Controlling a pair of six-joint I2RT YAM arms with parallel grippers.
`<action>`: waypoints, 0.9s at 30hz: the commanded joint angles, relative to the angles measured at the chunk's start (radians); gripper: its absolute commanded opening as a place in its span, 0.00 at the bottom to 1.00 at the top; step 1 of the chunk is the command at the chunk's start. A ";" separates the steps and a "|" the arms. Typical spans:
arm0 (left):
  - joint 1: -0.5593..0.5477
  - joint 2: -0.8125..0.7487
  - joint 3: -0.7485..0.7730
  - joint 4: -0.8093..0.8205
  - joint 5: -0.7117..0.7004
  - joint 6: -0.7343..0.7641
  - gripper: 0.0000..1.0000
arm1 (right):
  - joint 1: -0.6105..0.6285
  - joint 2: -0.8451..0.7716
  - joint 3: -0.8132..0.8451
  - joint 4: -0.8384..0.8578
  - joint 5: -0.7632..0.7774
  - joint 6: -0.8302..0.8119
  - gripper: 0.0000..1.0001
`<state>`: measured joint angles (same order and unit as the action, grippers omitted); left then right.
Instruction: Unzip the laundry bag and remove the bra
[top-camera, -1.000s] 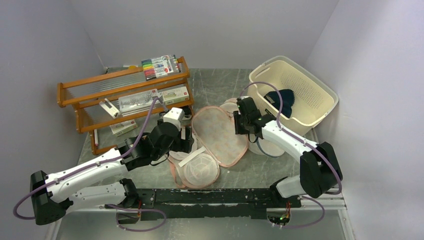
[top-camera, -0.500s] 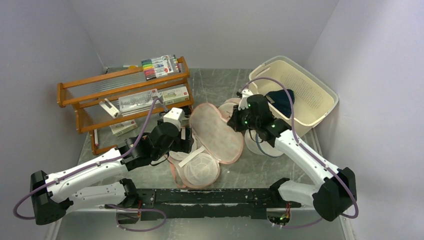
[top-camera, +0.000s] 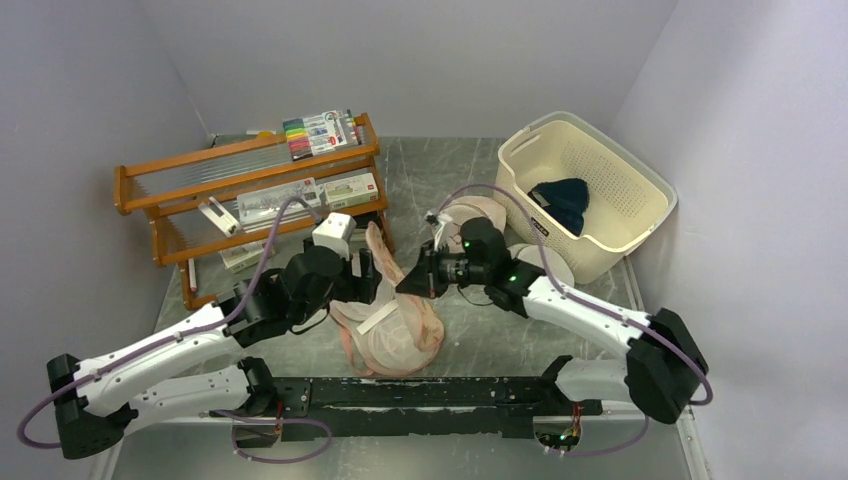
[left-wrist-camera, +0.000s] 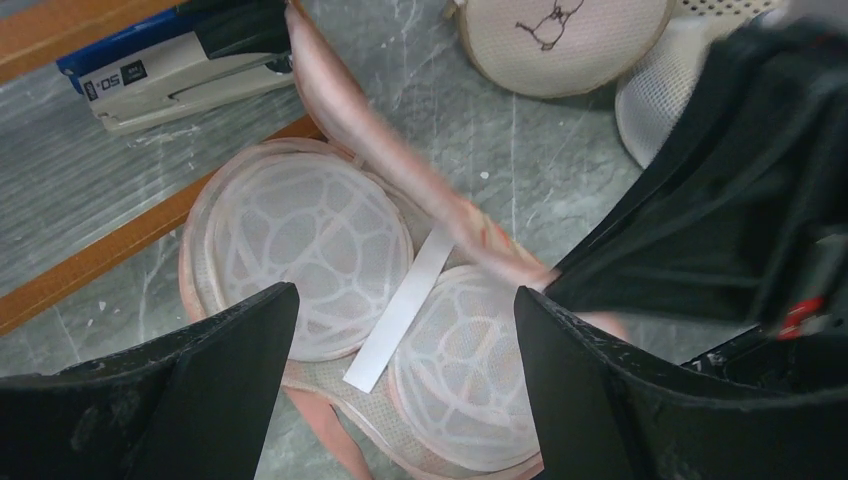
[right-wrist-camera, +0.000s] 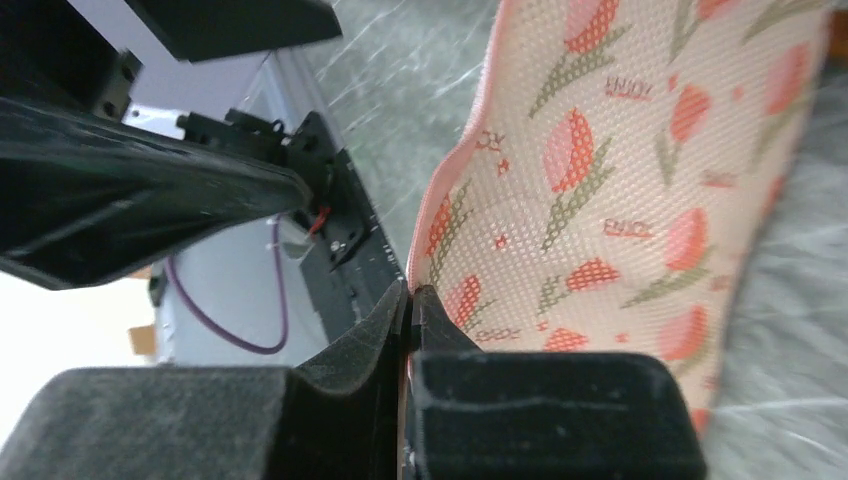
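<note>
The laundry bag (top-camera: 395, 338) lies unzipped in front of the arms, its lower half showing two white mesh cups (left-wrist-camera: 300, 230). Its flower-print top flap (right-wrist-camera: 620, 180) is lifted on edge and folded leftward over the lower half. My right gripper (top-camera: 412, 283) is shut on the flap's pink rim (right-wrist-camera: 410, 295). Hovering above the mesh cups, my left gripper (left-wrist-camera: 405, 300) is open and holds nothing. The dark navy bra (top-camera: 562, 200) lies inside the cream basket at the back right.
The cream basket (top-camera: 640, 190) stands at the back right. A round pale dome bag with a black drawing (left-wrist-camera: 560, 40) and a white mesh dome bag (top-camera: 540, 262) lie behind the right arm. A wooden rack (top-camera: 250, 195) with a stapler (left-wrist-camera: 180, 70) stands on the left.
My right gripper has shut on the flap's rim and swung it leftward, so the flat flap now stands on edge. The left arm has shifted slightly left.
</note>
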<state>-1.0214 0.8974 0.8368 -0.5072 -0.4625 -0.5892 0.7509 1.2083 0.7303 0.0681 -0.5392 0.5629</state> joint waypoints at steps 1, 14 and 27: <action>0.007 -0.061 0.021 -0.009 -0.047 -0.007 0.91 | 0.080 0.074 -0.034 0.214 -0.031 0.136 0.00; 0.009 -0.053 0.033 -0.035 -0.051 -0.013 0.91 | 0.183 0.322 -0.121 0.452 -0.004 0.272 0.00; 0.009 -0.029 0.035 -0.035 -0.035 -0.017 0.92 | 0.197 0.312 -0.139 0.444 0.062 0.236 0.50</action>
<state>-1.0214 0.8738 0.8383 -0.5301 -0.5034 -0.5961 0.9539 1.6306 0.5961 0.5671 -0.5407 0.8700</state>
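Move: The shut fingers of my right hand hold the edge of the laundry bag's raised lid. The middle of the bag's open base lies about 5 cm to the left of that hand, 3 cm back and 12 cm below. The round bag stands some 17 cm ahead and 14 cm right, the wooden shelf's foot about 13 cm ahead and 4 cm left. From my left hand, the base lies about 5 cm back, 4 cm right and 15 cm below. I carry the held lid edge down over the open base with my right hand, first left, down and back together, then mostly down: about 10 cm lower in all, some 6 cm left and nearly as far back. The hand rolls about 20 degrees, forward side dipping, and at the bottom my fingers part to release the edge. My open left hand bobs up about 2 cm, then settles most of the way back. ##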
